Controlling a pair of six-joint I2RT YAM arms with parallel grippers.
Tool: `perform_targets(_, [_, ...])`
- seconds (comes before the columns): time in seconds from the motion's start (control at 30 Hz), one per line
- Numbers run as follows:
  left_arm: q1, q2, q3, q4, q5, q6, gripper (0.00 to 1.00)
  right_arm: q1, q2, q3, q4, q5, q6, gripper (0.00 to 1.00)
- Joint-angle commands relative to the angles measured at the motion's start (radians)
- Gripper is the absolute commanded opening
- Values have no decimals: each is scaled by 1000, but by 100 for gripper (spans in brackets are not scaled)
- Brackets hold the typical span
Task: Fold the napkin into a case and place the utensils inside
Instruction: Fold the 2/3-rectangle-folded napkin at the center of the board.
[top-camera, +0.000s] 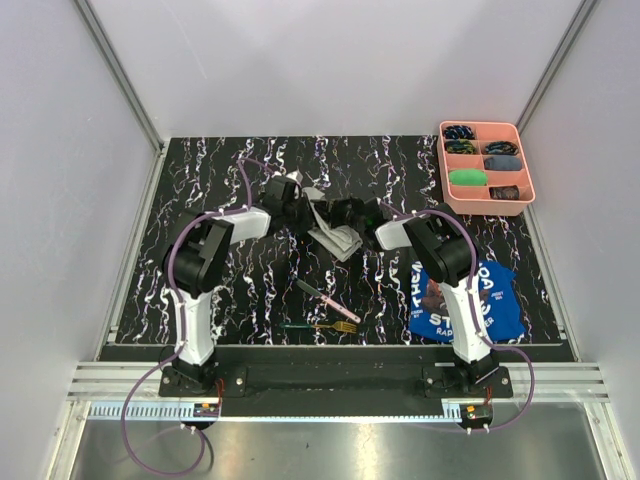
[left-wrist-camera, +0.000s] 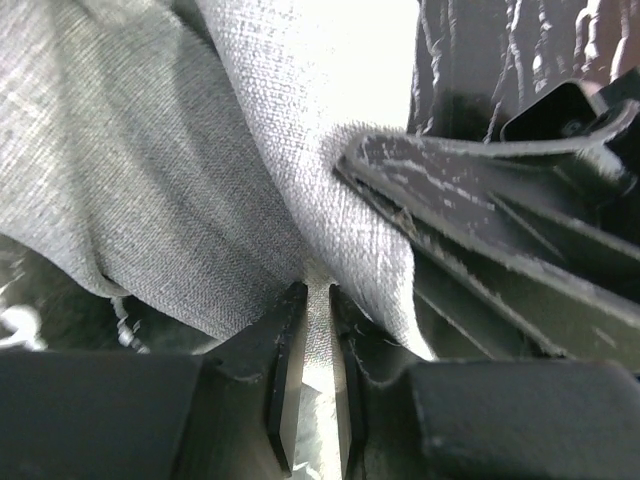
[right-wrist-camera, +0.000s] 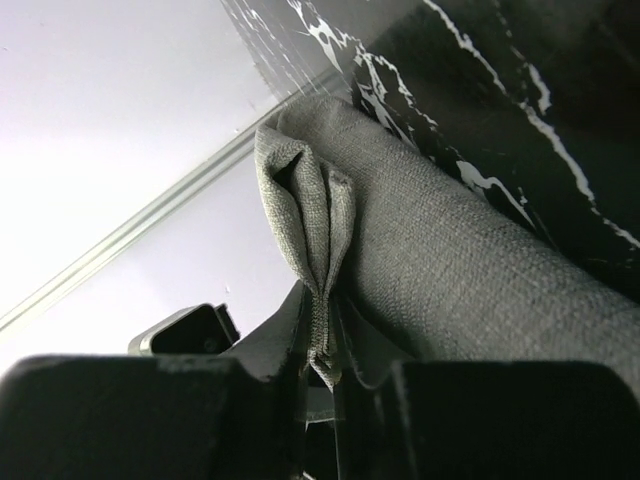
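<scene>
The light grey napkin (top-camera: 335, 238) hangs bunched between my two grippers above the middle of the table, its lower end lying in folds on the top. My left gripper (top-camera: 303, 207) is slightly open at one edge; in its wrist view the cloth (left-wrist-camera: 200, 150) runs down into the narrow gap at the gripper (left-wrist-camera: 318, 290). My right gripper (top-camera: 347, 212) faces it closely and grips a doubled fold of the napkin (right-wrist-camera: 440, 270) at the gripper (right-wrist-camera: 322, 300). The pink-handled knife (top-camera: 332, 303) and green-handled fork (top-camera: 320, 326) lie on the table nearer the arm bases, apart from the cloth.
A pink compartment tray (top-camera: 480, 125) with small items stands at the back right. A blue printed cloth (top-camera: 500, 300) lies by the right arm's base. Grey walls close in the black marbled table (top-camera: 220, 180) on three sides.
</scene>
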Motion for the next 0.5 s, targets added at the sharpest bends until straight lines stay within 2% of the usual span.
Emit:
perform_targets(0.0, [17,-82,-26,-66,-84,83,22,8,15,-14,-63,-64,-14,18])
perform_targets(0.17, [65,-148,-88,-17,-34,82,24,6,32,-2,-61,-88,-31,18])
perform_targets(0.23, [74,-176,-112,-1,-17,89,26,6,32,1,-50,-96,-29,14])
perform_targets(0.37, [83,-205,-143,20,-57,91,24,8,25,15,-76,-96,-32,11])
perform_targets(0.47, [85,-153,-100,-9,-58,83,20,8,29,22,-87,-94,-22,12])
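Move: The folded napkin's middle lies about 4 cm right of the left hand, level with it fore and aft and some 2 cm below, the slightly parted fingers being at its left edge. The knife is about 18 cm back and 4 cm right of that hand. From the right hand, which has a gathered napkin edge between its fingertips, the napkin's middle is some 3 cm back, 2 cm right and 4 cm below. The left hand withdraws about 6 cm left off the napkin, fingers slightly open, while the right keeps the gathered edge. ##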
